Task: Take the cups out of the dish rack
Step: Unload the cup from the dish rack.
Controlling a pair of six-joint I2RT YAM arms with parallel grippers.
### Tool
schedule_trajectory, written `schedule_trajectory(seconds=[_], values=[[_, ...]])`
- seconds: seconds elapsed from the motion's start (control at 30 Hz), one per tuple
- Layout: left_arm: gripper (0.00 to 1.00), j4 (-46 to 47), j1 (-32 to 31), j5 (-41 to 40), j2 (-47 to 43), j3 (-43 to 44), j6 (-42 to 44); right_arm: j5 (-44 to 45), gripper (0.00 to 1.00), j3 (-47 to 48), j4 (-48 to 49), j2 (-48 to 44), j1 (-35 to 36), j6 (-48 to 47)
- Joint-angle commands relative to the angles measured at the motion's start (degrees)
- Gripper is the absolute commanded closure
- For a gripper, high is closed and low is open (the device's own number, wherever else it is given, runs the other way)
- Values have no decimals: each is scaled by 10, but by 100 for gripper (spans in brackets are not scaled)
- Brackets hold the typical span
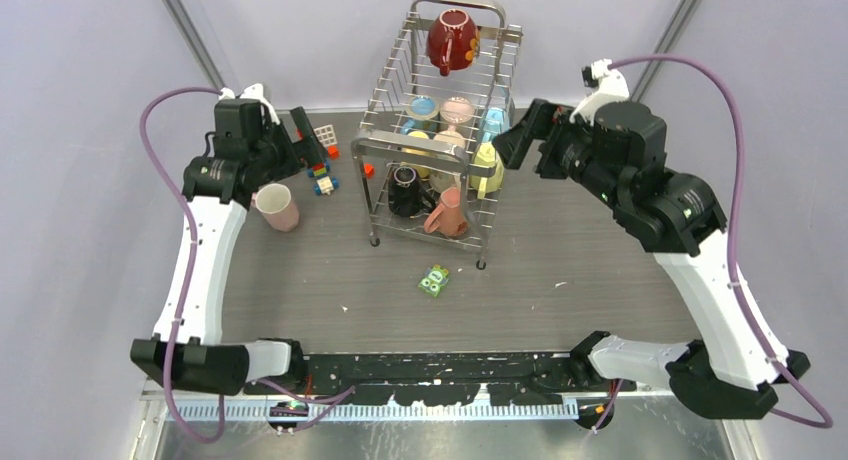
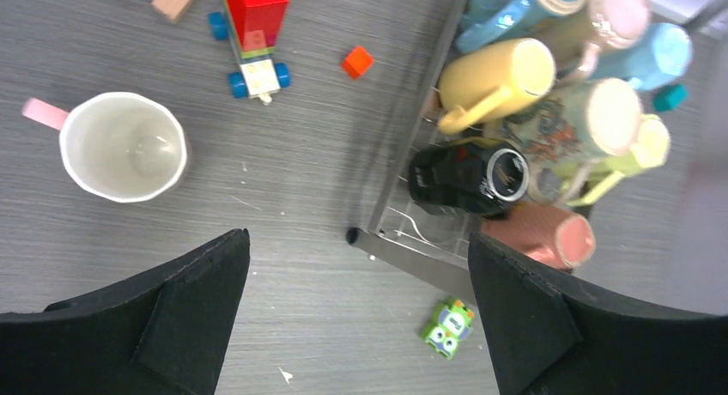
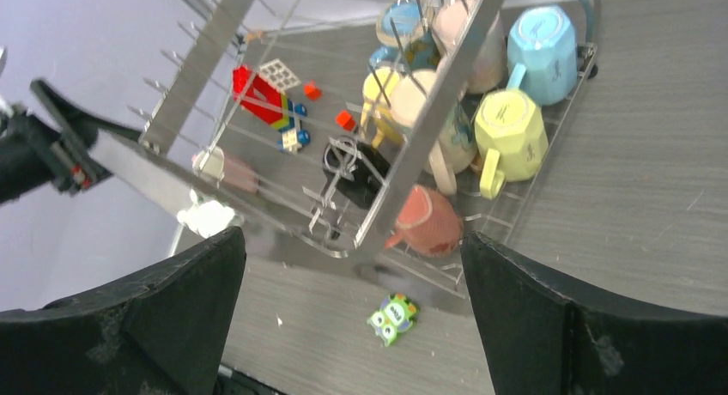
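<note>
The dish rack (image 1: 412, 151) stands mid-table. A dark red cup (image 1: 452, 40) sits on its top tier. Its lower tier holds several cups: yellow (image 2: 498, 77), black (image 2: 468, 180), salmon (image 2: 541, 236), light blue (image 3: 541, 39) and pale yellow-green (image 3: 511, 133). A pale pink cup (image 1: 277, 206) stands upright on the table left of the rack; in the left wrist view this pale pink cup (image 2: 124, 146) shows a white inside. My left gripper (image 2: 358, 240) hangs open above the table between that cup and the rack, holding nothing. My right gripper (image 3: 352, 240) is open and empty, high beside the rack's right side.
Coloured toy blocks (image 1: 320, 165) lie behind the pink cup, with a small orange block (image 2: 358, 61) near the rack. A small green packet (image 1: 434, 280) lies in front of the rack. Walls close in the table at the back and sides.
</note>
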Motion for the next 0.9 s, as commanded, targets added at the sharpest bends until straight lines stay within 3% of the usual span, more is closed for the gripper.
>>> schedule_trajectory(seconds=[0.0,0.53,0.87], values=[[0,6,-23,42,-48,15,-13,40,0,81,36,56,0,-23],[0,-29,-43,125,-153,26,-15,94,0,455,38,360,0,-141],[0,-33,-57,131,-171,25,-8,119,2,521,121,486,-3,-175]])
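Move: The maroon cup, upside down on the rack's top shelf, lies about 29 cm ahead of the right hand, 9 cm to its left and some 3 cm lower. The rack's near top rail is roughly 4 cm ahead, 14 cm left and 4 cm below. On the lower shelf, the yellow-green cup sits about 22 cm ahead, 2 cm left and 28 cm down. From the left hand, the maroon cup is about 19 cm ahead, 22 cm right and 9 cm higher. Towards the maroon cup, touching nothing yet, the wide-open right hand sweeps some 19 cm forward and 9 cm left, arching up over the top shelf and then starting down, its fingertips tilting up and its left side rolling down slightly. The left hand, empty and open, draws back and up about 9 cm each and to the right, away from the pale pink cup, turning about 15 degrees clockwise. ##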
